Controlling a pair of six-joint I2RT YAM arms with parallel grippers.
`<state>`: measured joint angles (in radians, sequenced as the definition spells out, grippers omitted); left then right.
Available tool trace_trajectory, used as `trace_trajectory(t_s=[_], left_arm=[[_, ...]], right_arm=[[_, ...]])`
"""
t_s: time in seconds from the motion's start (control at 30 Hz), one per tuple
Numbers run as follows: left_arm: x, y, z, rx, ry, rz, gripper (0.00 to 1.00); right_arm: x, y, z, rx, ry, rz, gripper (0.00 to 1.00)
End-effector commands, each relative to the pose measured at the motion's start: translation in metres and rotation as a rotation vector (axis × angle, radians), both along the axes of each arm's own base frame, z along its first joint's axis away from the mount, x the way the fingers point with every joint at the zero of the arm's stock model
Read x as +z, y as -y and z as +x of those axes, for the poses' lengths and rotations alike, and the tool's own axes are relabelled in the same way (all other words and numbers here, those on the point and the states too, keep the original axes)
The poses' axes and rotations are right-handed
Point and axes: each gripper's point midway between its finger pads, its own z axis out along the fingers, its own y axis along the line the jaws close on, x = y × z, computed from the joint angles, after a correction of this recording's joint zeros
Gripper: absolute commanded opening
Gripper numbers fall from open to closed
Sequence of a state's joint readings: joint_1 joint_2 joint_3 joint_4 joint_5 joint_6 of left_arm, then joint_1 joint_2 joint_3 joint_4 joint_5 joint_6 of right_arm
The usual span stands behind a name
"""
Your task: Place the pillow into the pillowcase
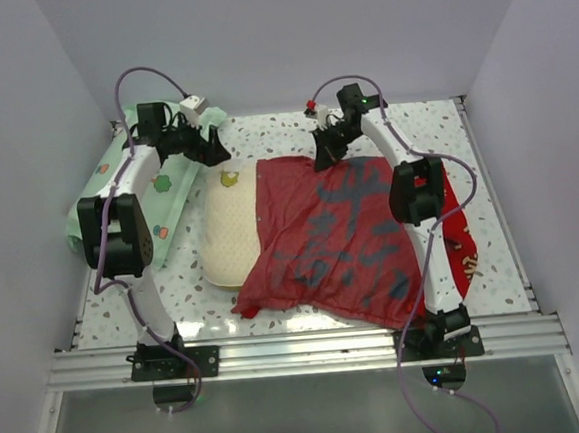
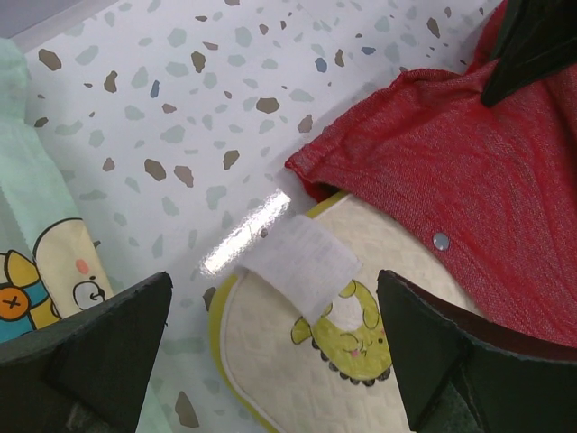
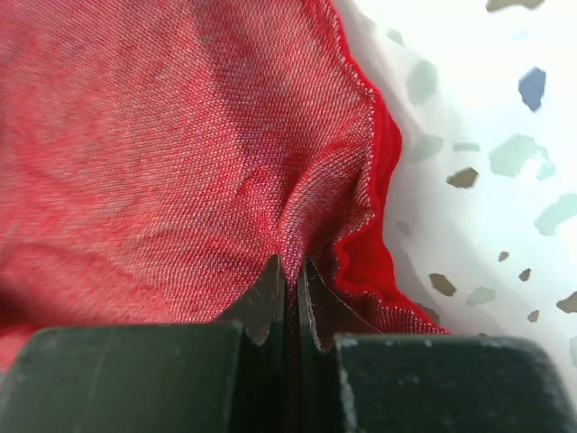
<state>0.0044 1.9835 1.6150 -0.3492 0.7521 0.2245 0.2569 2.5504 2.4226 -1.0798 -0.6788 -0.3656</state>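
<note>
The cream-yellow pillow (image 1: 229, 236) lies on the table with its left part showing; the rest is under the red pillowcase (image 1: 342, 242), which is draped over it, grey marks up. My left gripper (image 1: 204, 143) hangs open above the pillow's far left corner. In the left wrist view its jaws (image 2: 275, 280) straddle the white tag (image 2: 297, 262) and yellow mark on the pillow (image 2: 288, 370), touching nothing, beside the pillowcase's edge (image 2: 451, 162). My right gripper (image 1: 325, 155) is at the pillowcase's far edge. It (image 3: 290, 266) is shut on a pinched fold of the pillowcase (image 3: 162, 135).
A mint-green cartoon-print pillow (image 1: 117, 190) lies along the table's left side, under my left arm, and shows in the left wrist view (image 2: 36, 253). The speckled table (image 1: 423, 131) is bare at the back right. White walls enclose the table on three sides.
</note>
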Motion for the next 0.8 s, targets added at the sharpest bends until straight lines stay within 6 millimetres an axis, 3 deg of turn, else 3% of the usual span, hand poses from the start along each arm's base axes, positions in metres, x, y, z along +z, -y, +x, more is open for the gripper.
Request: trace_trajectory(t_s=[0.0, 0.03, 0.07, 0.2, 0.27, 0.3, 0.33, 0.37, 0.4, 0.5, 0.53, 0.6, 0.63, 0.67, 0.7, 0.77], left_arm=[[0.055, 0.003, 0.001, -0.014, 0.127, -0.031, 0.98], [0.065, 0.004, 0.001, -0.015, 0.143, -0.039, 0.97], [0.077, 0.007, -0.001, -0.03, 0.163, -0.054, 0.96], [0.113, 0.018, -0.012, -0.09, 0.204, -0.103, 0.98], [0.112, 0.019, -0.019, -0.112, 0.201, -0.11, 1.0], [0.102, 0.021, -0.029, -0.133, 0.156, -0.113, 1.0], [0.094, 0.023, -0.034, -0.175, 0.153, -0.101, 1.0], [0.085, 0.027, -0.042, -0.211, 0.119, -0.121, 1.0], [0.067, 0.04, -0.054, -0.245, 0.062, -0.121, 1.0], [0.038, 0.047, -0.073, -0.302, 0.026, -0.155, 1.0], [0.038, 0.058, -0.083, -0.359, 0.029, -0.18, 0.94], [0.036, 0.071, -0.103, -0.441, 0.005, -0.214, 0.67], [0.039, 0.086, -0.116, -0.511, 0.008, -0.249, 0.24], [0.042, 0.093, -0.123, -0.54, 0.002, -0.263, 0.06], [0.041, 0.101, -0.132, -0.564, -0.006, -0.276, 0.0], [0.051, 0.125, -0.153, -0.643, -0.003, -0.306, 0.0]], right_arm=[[0.116, -0.022, -0.01, 0.025, 0.147, 0.188, 0.0], [0.139, -0.023, -0.007, 0.017, 0.21, 0.208, 0.0], [0.187, -0.024, -0.01, 0.023, 0.334, 0.25, 0.0], [0.265, -0.029, -0.042, 0.08, 0.476, 0.326, 0.0], [0.27, -0.029, -0.06, 0.112, 0.472, 0.323, 0.0], [0.281, -0.026, -0.071, 0.121, 0.503, 0.316, 0.0], [0.281, -0.027, -0.078, 0.135, 0.508, 0.306, 0.0], [0.269, -0.026, -0.084, 0.156, 0.5, 0.284, 0.0], [0.275, -0.025, -0.094, 0.17, 0.525, 0.277, 0.0], [0.257, -0.026, -0.108, 0.212, 0.526, 0.224, 0.0], [0.254, -0.025, -0.114, 0.218, 0.524, 0.209, 0.0], [0.249, -0.027, -0.115, 0.233, 0.539, 0.184, 0.0], [0.248, -0.031, -0.114, 0.239, 0.545, 0.178, 0.0], [0.246, -0.034, -0.114, 0.24, 0.545, 0.175, 0.0], [0.246, -0.037, -0.113, 0.242, 0.546, 0.173, 0.0], [0.236, -0.051, -0.112, 0.257, 0.525, 0.158, 0.0]])
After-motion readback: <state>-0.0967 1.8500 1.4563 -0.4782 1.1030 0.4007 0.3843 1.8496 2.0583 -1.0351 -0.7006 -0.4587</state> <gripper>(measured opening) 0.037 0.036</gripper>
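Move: The pillow's tagged corner lies about 2 cm ahead, 4 cm to the right and 11 cm below the open left hand. The pillowcase's far left corner is some 3 cm ahead and 11 cm right of that hand, the green pillow's middle about 23 cm left and 1 cm back, both also well below. From the right hand, already pinching the pillowcase's far edge, the tagged corner lies roughly 28 cm left, 4 cm ahead and slightly lower. Right lifts its pinched pillowcase about 25 cm, drawing back; left swings back-right some 12 cm, pinching the pillow's tagged corner. ##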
